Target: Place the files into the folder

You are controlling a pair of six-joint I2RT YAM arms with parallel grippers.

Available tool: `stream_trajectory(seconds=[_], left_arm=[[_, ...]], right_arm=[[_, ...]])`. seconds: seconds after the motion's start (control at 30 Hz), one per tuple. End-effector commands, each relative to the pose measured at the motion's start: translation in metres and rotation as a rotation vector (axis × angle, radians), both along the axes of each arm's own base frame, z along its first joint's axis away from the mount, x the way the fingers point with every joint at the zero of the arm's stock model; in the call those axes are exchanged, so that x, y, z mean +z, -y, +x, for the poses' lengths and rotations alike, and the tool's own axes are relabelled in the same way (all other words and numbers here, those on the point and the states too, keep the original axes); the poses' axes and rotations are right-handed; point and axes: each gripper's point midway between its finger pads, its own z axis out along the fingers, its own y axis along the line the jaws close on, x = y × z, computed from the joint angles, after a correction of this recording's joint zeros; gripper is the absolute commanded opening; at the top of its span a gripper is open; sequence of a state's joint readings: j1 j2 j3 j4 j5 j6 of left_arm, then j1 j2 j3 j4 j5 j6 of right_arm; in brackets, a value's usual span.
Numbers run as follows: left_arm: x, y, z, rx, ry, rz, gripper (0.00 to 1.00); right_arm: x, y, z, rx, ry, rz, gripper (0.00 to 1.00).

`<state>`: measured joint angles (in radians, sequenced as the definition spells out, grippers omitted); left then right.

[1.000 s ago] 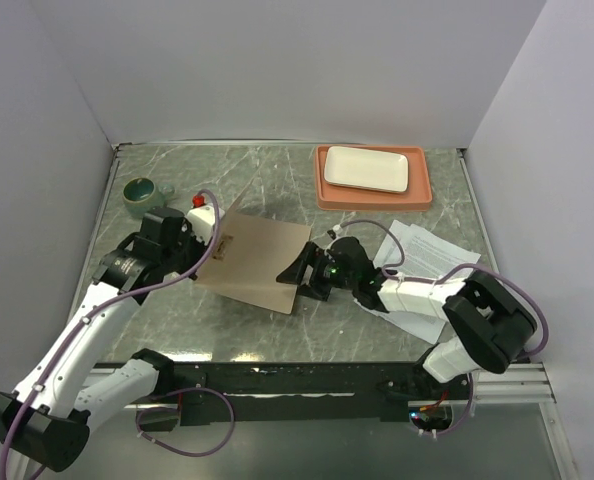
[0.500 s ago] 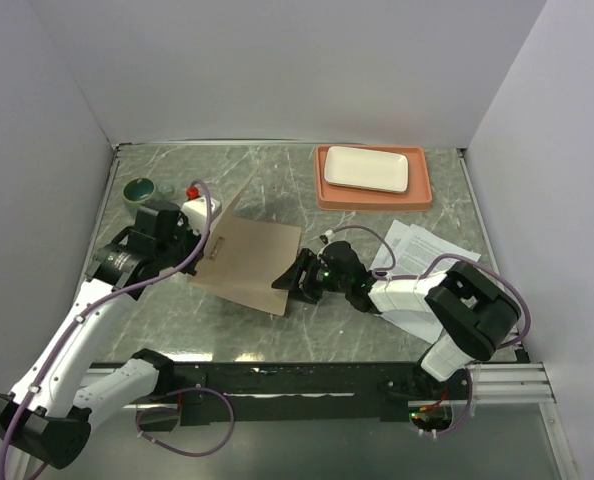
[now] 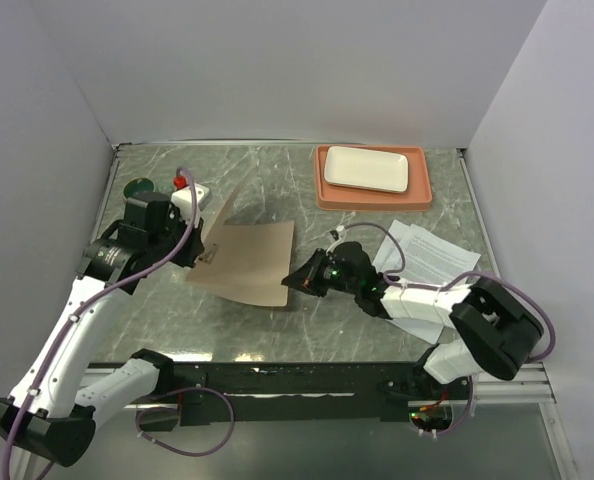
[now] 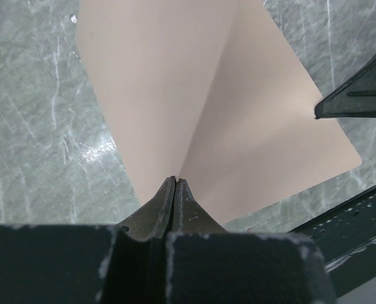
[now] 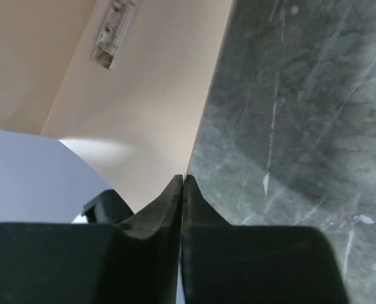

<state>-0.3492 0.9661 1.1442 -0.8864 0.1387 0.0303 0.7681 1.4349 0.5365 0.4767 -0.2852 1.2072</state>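
Observation:
The tan folder (image 3: 252,262) lies half open at the table's middle, with its left flap (image 3: 223,208) standing up. My left gripper (image 3: 201,254) is shut on that raised flap's edge; in the left wrist view the jaws (image 4: 175,181) pinch the flap (image 4: 175,95) at its free edge. At the folder's right edge my right gripper (image 3: 290,280) is shut, and the right wrist view shows its tips (image 5: 183,179) closed on the edge of the folder (image 5: 144,120). The files (image 3: 434,256), white printed sheets, lie to the right, partly under my right arm.
A salmon tray (image 3: 423,192) holding a white plate (image 3: 367,168) stands at the back right. A dark green cup (image 3: 138,187) sits at the back left beside the wall. Grey walls close the table on three sides.
My right gripper has gone from open to shut at the folder's right edge. My left arm has drawn back and left, raising the flap steeper, and the folder has slid slightly left.

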Motion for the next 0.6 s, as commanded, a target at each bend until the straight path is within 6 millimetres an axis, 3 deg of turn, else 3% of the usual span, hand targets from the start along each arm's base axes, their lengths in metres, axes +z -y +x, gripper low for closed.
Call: stream_trajectory(seconds=[0.0, 0.3, 0.37, 0.4, 0.53, 0.57], left_arm=[[0.024, 0.011, 0.001, 0.006, 0.025, -0.124, 0.01], [0.019, 0.000, 0.005, 0.071, 0.003, -0.152, 0.02], [0.016, -0.002, 0.006, 0.083, -0.008, -0.152, 0.19], [0.015, -0.005, 0.007, 0.096, -0.011, -0.150, 0.28], [0.003, -0.013, 0.004, 0.130, -0.052, -0.138, 0.72], [-0.001, -0.016, 0.002, 0.138, -0.066, -0.126, 0.76]], right_arm=[[0.037, 0.003, 0.010, -0.025, 0.115, -0.004, 0.00], [0.088, 0.041, 0.017, -0.097, 0.305, -0.173, 0.00], [0.088, 0.054, 0.015, -0.101, 0.309, -0.255, 0.00], [0.101, 0.057, 0.016, -0.091, 0.353, -0.269, 0.00], [0.104, 0.066, 0.009, -0.037, 0.388, -0.347, 0.00], [0.100, 0.068, 0.006, -0.019, 0.377, -0.366, 0.00]])
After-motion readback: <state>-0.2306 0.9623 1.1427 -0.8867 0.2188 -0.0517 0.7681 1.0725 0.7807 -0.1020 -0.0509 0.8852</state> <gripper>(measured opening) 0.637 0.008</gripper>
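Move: The right hand has the folder's right cover pinched at its near outer corner. The folder's middle lies about 8 cm ahead and 10 cm left of it, at roughly the same height. The files are some 34 cm to this hand's right and 6 cm farther out, 8 cm lower. From the left hand, which holds the left cover up, the folder's middle is about 6 cm ahead, 8 cm right and 14 cm below. Keeping its pinch on the right cover's edge, the right hand lifts it about 10 cm and draws it some 5 cm to the right, gathering speed and turning by over 20 degrees, the fingers swinging more forward. The left hand holds nearly still, turning slightly counter-clockwise, then opens its fingers around the left cover's edge to free it while easing a little left. ##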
